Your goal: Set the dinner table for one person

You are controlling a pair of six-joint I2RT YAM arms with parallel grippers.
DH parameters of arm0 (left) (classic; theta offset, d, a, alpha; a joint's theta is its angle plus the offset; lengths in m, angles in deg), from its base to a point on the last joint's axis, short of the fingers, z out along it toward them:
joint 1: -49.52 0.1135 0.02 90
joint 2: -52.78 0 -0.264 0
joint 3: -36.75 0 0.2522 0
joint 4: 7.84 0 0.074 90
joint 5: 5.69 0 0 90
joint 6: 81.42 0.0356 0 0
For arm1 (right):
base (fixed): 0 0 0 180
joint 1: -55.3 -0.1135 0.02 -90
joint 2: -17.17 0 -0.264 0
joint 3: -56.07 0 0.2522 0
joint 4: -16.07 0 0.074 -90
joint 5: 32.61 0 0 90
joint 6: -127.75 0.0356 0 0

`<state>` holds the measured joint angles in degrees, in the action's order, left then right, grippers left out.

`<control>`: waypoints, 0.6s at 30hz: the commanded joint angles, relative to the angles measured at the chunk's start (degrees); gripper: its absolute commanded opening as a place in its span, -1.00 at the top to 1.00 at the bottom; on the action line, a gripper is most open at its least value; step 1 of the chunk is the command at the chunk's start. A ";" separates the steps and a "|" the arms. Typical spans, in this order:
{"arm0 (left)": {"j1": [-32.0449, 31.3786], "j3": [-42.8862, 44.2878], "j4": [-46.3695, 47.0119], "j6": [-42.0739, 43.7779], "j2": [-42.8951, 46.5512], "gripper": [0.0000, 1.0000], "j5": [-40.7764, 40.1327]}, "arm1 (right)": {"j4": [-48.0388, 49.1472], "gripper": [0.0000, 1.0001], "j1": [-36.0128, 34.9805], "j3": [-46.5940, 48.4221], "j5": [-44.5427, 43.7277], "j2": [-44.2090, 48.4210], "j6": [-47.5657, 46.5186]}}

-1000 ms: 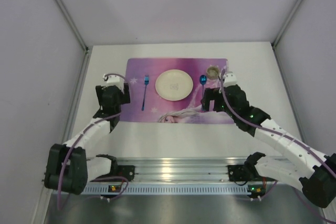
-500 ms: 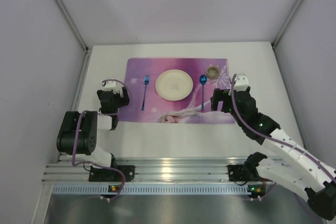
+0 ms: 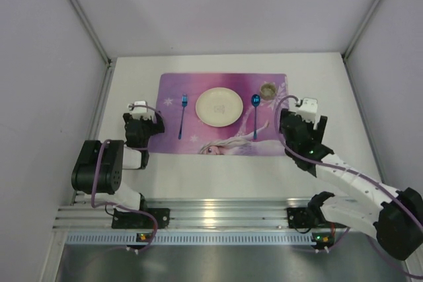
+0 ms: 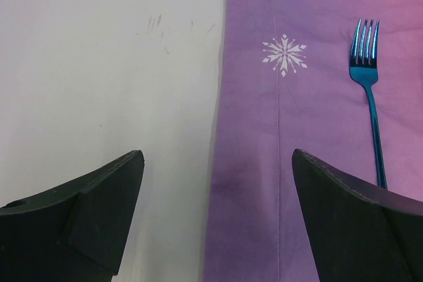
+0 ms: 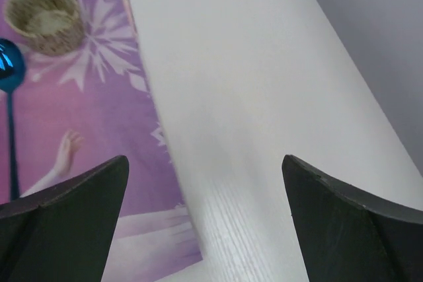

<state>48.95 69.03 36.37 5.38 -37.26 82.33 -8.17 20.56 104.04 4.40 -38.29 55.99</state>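
Note:
The dinner table [image 3: 324,77] is a white top carrying a purple placemat [image 3: 225,138]. On the mat, from left to right, lie a blue fork [image 3: 182,117], a cream plate [image 3: 219,106], a blue spoon [image 3: 255,113] and a small woven cup [image 3: 268,90]. My left gripper [image 3: 143,122] hangs open over the mat's left edge with nothing in it; in its wrist view the gripper [image 4: 217,158] straddles that edge, and the fork [image 4: 367,90] lies ahead to the right. My right gripper [image 3: 302,123], open and holding nothing, is just past the mat's right edge. The right wrist view has the gripper [image 5: 205,160] near the mat's corner, with the cup [image 5: 45,16] and spoon [image 5: 8,70] at far left.
Grey walls with silver corner posts close the table in at the back and on both sides. An aluminium rail [image 3: 225,216] with both arm bases runs along the near edge. White table surface [image 4: 112,64] lies left of the mat and more [image 5: 264,97] lies right of it.
The right gripper has moved right, away from the cup and off the mat. The left arm has folded back toward its base, its gripper staying near the mat's left edge. Both stayed open.

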 commanded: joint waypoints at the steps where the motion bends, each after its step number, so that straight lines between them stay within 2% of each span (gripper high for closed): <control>1: 0.14 -0.59 5.57 0.39 -0.31 -0.97 1.45 | 21.09 -1.00 3.71 -7.62 -2.88 -2.72 -9.75; 3: 0.14 -0.59 5.57 0.39 -0.22 -0.97 1.36 | 38.69 -1.00 7.12 -15.28 9.42 -1.67 -16.79; 4: 0.14 -0.59 5.66 0.39 -0.31 -0.97 1.45 | 48.61 -1.00 8.27 -24.11 15.75 -1.41 -25.01; 5: 0.14 -0.59 5.66 0.39 -0.31 -0.97 1.45 | 58.72 -0.99 10.64 -25.15 27.21 -2.27 -25.88; 6: 0.23 -0.59 5.66 0.30 -0.40 -0.97 1.36 | 61.08 -0.99 14.23 -25.60 28.55 -4.37 -26.41; 8: 0.23 -0.59 5.66 0.39 -0.31 -0.97 1.45 | 67.05 -1.00 16.54 -25.34 21.11 -10.70 -24.05; 9: 0.23 -0.59 5.66 0.39 -0.40 -0.97 1.36 | 71.69 -0.99 20.46 -25.34 22.83 -11.76 -23.17; 10: 0.14 -0.59 5.57 0.39 -0.31 -0.97 1.45 | 75.57 -0.99 23.55 -26.30 33.46 -14.30 -21.33; 12: 0.14 -0.59 5.74 0.39 -0.31 -0.97 1.54 | 80.50 -0.99 28.21 -25.52 38.64 -17.99 -22.37; 14: 0.14 -0.59 5.66 0.39 -0.40 -0.97 1.45 | 87.77 -0.99 30.42 -26.39 43.91 -27.03 -20.79; 15: 0.14 -0.59 5.57 0.39 -0.40 -0.97 1.45 | 85.56 -0.99 31.57 -25.52 45.24 -28.72 -20.61; 16: 0.14 -0.59 5.66 0.39 -0.31 -0.97 1.36 | 79.97 -0.99 31.58 -22.38 45.26 -26.30 -20.44; 18: 0.14 -0.59 5.66 0.39 -0.31 -0.97 1.36 | 79.66 -1.00 31.75 -21.48 47.09 -27.50 -21.66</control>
<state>48.95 69.01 37.53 5.56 -37.39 82.84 63.89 51.42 79.13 42.85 -65.65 34.87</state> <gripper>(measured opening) 0.989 0.996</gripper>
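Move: The right hand, empty, is above the right edge of the placemat. The cup stands on the mat about 17 cm ahead of it, 11 cm to its left and some 14 cm below. The spoon's middle lies roughly 9 cm ahead and 15 cm to the hand's left, some 16 cm down. From the idle left hand the cup is about 12 cm ahead, 47 cm to the right and slightly lower. Downward and to the right first, the empty right hand sinks some 10 cm onto a low line over the bare table right of the placemat. It then reaches about 5 cm forward while still easing right. The wrist turns about 10 degrees counter-clockwise and tips up slightly, so the fingers point nearly straight ahead; they stay wide open and touch nothing. ##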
